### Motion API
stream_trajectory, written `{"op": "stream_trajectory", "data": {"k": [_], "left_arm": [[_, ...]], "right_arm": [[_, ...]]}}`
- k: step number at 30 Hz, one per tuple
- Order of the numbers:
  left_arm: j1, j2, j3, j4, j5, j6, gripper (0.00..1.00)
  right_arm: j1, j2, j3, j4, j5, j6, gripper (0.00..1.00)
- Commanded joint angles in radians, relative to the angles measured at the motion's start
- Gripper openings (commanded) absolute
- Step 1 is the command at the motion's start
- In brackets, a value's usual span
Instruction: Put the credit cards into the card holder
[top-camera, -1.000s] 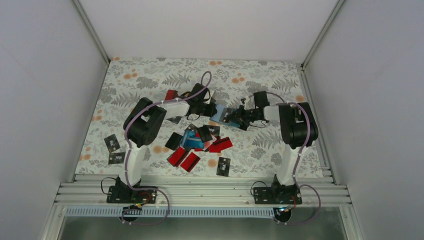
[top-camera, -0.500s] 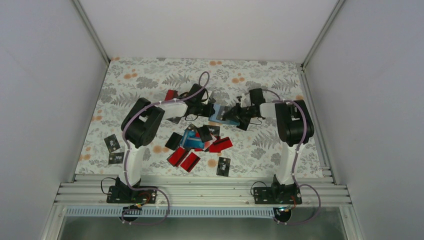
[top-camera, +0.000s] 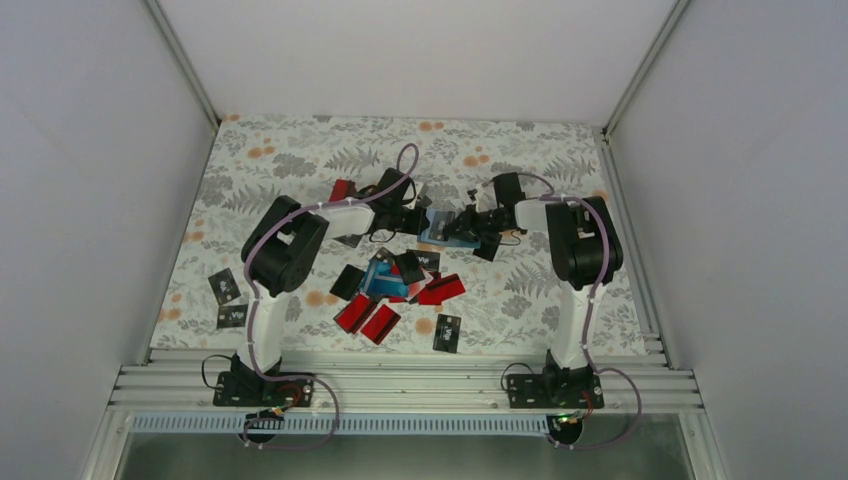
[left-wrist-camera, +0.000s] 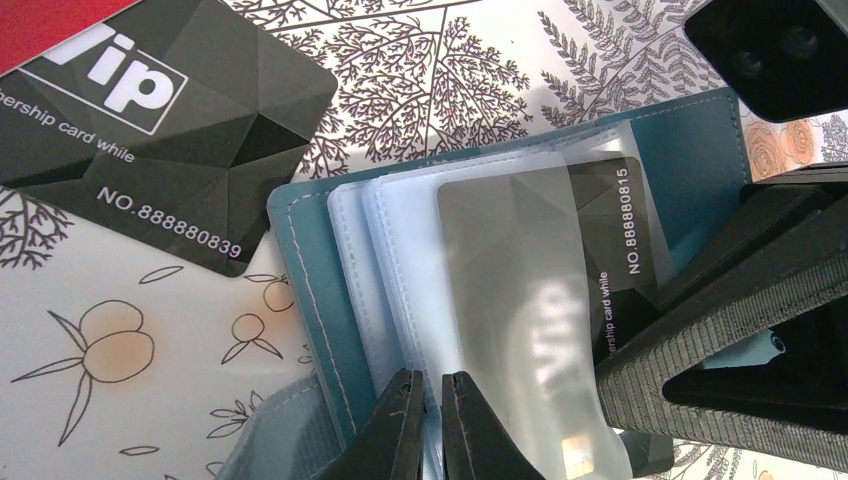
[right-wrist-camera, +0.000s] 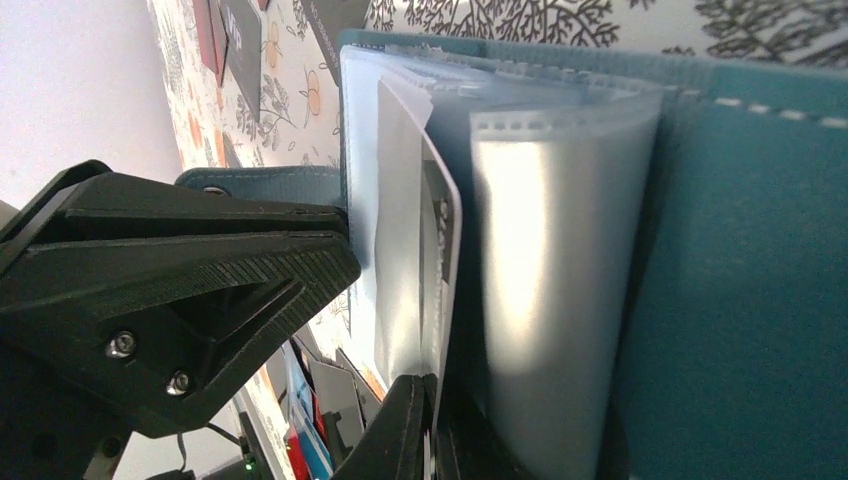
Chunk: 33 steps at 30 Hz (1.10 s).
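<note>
The teal card holder (top-camera: 436, 228) lies open on the floral mat between both grippers, its clear sleeves fanned out (left-wrist-camera: 400, 250). My left gripper (left-wrist-camera: 431, 400) is shut on the edge of a clear sleeve of the card holder (left-wrist-camera: 310, 290). My right gripper (right-wrist-camera: 432, 395) is shut on a black credit card (right-wrist-camera: 447, 235), held edge-on and partly slid into a sleeve. In the left wrist view that black card (left-wrist-camera: 615, 215) shows through the sleeve, with the right gripper's fingers (left-wrist-camera: 730, 320) behind it. More credit cards, red, black and blue, lie piled (top-camera: 400, 280) in front of the holder.
A loose black Vip card (left-wrist-camera: 170, 130) lies on the mat beside the holder, a red card (left-wrist-camera: 50, 20) over its corner. Single black cards lie at the left (top-camera: 225, 287) and near the front (top-camera: 447, 332). White walls close in the mat.
The right gripper has moved left with the black card, closing on the holder and pushing the card deeper into the sleeve. The left gripper has barely moved.
</note>
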Motion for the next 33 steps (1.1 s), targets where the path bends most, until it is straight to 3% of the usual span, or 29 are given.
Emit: {"op": "stream_trajectory", "data": {"k": [1, 3, 12, 20, 33], "left_arm": [[-0.017, 0.025, -0.028, -0.129, -0.004, 0.012, 0.07], [-0.017, 0.024, -0.025, -0.132, -0.005, 0.016, 0.07], [-0.017, 0.023, -0.015, -0.146, -0.019, 0.033, 0.07], [-0.017, 0.018, -0.006, -0.155, -0.036, 0.047, 0.07], [-0.017, 0.034, -0.001, -0.143, -0.044, 0.052, 0.06]], "right_arm": [[0.025, 0.022, 0.021, -0.118, 0.058, -0.083, 0.05], [0.025, 0.039, 0.048, -0.154, 0.051, -0.115, 0.05], [0.025, 0.04, 0.104, -0.213, 0.093, -0.144, 0.28], [0.033, -0.013, 0.102, -0.255, 0.241, -0.121, 0.54], [0.078, -0.081, 0.136, -0.327, 0.451, -0.092, 0.66]]}}
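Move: Between the two hands lies the card being put into the clear sleeve, about 3 cm left of the right hand, 1 cm ahead and 1 cm below, its raised right side in that hand's fingers. From the left hand, this card lies some 4 cm right and 1 cm ahead. The open card holder's middle is 5 cm to the left hand's right and 1 cm ahead. A black Vip card lies 8 cm ahead of the left hand, 2 cm left; another is 6 cm straight behind it. Opening its fingers from nearly shut to about two thirds, the right hand lets go of the raised right side of the card and sleeve, then lifts some 1.5 cm off it while the wrist turns about 15 degrees so the fingers point more steeply down. The left hand stays put, its shut fingertips still on the left edge of the holder's sleeves. ##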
